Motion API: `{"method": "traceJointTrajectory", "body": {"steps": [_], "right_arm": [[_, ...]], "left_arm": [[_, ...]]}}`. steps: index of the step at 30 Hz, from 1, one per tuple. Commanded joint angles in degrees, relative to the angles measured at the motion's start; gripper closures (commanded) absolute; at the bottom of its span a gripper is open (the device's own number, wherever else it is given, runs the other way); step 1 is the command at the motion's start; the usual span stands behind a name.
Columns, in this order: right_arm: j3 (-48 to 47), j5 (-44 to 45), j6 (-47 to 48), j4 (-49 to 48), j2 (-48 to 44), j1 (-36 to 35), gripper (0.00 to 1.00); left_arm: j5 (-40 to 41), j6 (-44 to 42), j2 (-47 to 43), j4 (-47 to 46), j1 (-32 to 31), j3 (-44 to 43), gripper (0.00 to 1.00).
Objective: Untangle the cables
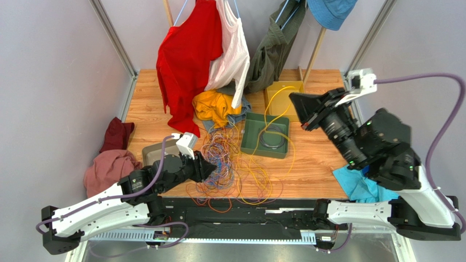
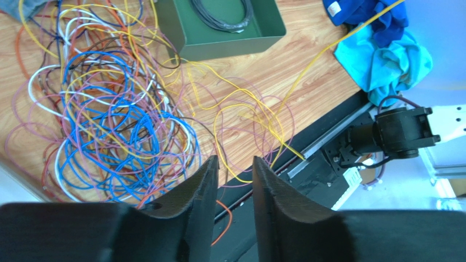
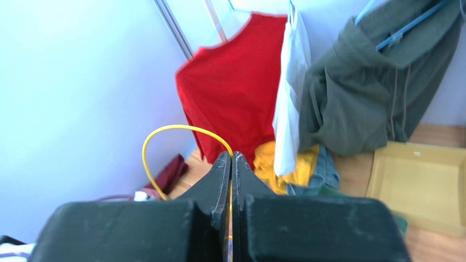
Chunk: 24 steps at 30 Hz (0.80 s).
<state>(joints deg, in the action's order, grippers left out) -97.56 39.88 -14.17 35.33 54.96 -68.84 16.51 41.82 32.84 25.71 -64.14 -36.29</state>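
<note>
The cables (image 1: 221, 158) lie in a loose tangle of blue, orange, purple, white and yellow wire on the wooden table, just left of a green tray (image 1: 249, 143). In the left wrist view the tangle (image 2: 115, 114) fills the left half. My left gripper (image 1: 214, 165) hovers over the tangle's near edge. Its jaws (image 2: 236, 161) stand open, and nothing is pinched between them. My right gripper (image 1: 292, 98) is raised at the back right and shut on a yellow cable (image 3: 164, 130). This cable (image 1: 292, 147) arcs up from the fingertips and trails down past the green tray into the tangle.
A dark ring coil (image 1: 272, 141) lies in the green tray (image 2: 229, 46). A yellow tray (image 1: 284, 87) sits behind it and a grey tray (image 1: 156, 153) at the left. Hanging clothes (image 1: 186, 60) crowd the back. Cloth heaps lie at left (image 1: 106, 169) and right (image 1: 361, 185).
</note>
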Motion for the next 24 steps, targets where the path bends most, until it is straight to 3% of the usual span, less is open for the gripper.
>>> {"method": "traceJointTrajectory", "body": {"steps": [1,2,5,10,18,24], "right_arm": [[-7.5,-2.5,4.3,0.5,0.1,-0.2,1.00],[-8.4,-3.6,4.3,0.7,0.2,-0.2,1.00],[-10.4,-2.1,4.2,2.5,1.6,-0.2,1.00],[-5.5,1.2,5.2,0.7,0.0,-0.2,1.00],[-3.2,-0.1,2.8,0.8,-1.1,-0.2,1.00],[-2.4,-1.6,0.6,1.6,-1.0,-0.2,1.00]], "left_arm": [[-1.8,-0.2,-0.6,-6.5,-0.3,1.9,0.47],[-2.0,0.4,-0.7,-7.5,-0.2,2.3,0.38],[-2.8,0.9,-0.7,-8.8,-0.3,3.2,0.36],[-5.3,0.4,-1.7,-11.2,-0.2,4.6,0.36],[-16.1,-3.8,0.7,-28.8,-0.3,9.8,0.28],[-14.8,-4.4,9.0,-45.8,-0.5,15.8,0.27]]}}
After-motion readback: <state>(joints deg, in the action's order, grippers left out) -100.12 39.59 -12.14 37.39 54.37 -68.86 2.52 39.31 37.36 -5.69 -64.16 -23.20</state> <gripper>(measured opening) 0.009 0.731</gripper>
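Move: The loose yellow loops on the table that the left hand heads for lie about 17 cm to its right, 3 cm ahead and 20 cm below. From that hand the main cable tangle is some 8 cm ahead and 2 cm right, and the green box about 22 cm ahead and 22 cm right, both well below. The right hand holds the same yellow cable high up, the loops some 53 cm beneath it, about 5 cm left and 2 cm back. The right hand keeps the yellow cable pinched high above the table, first rising about 5 cm and drifting 3 cm right, then sinking most of the way back. Meanwhile the left hand, empty, opens its fingers to about twice their gap and swings some 6 cm right and slightly back towards the yellow loops, speeding up, its wrist rolling left side down and turning clockwise, roughly 20 degrees in all; it starts to dip at the end. ##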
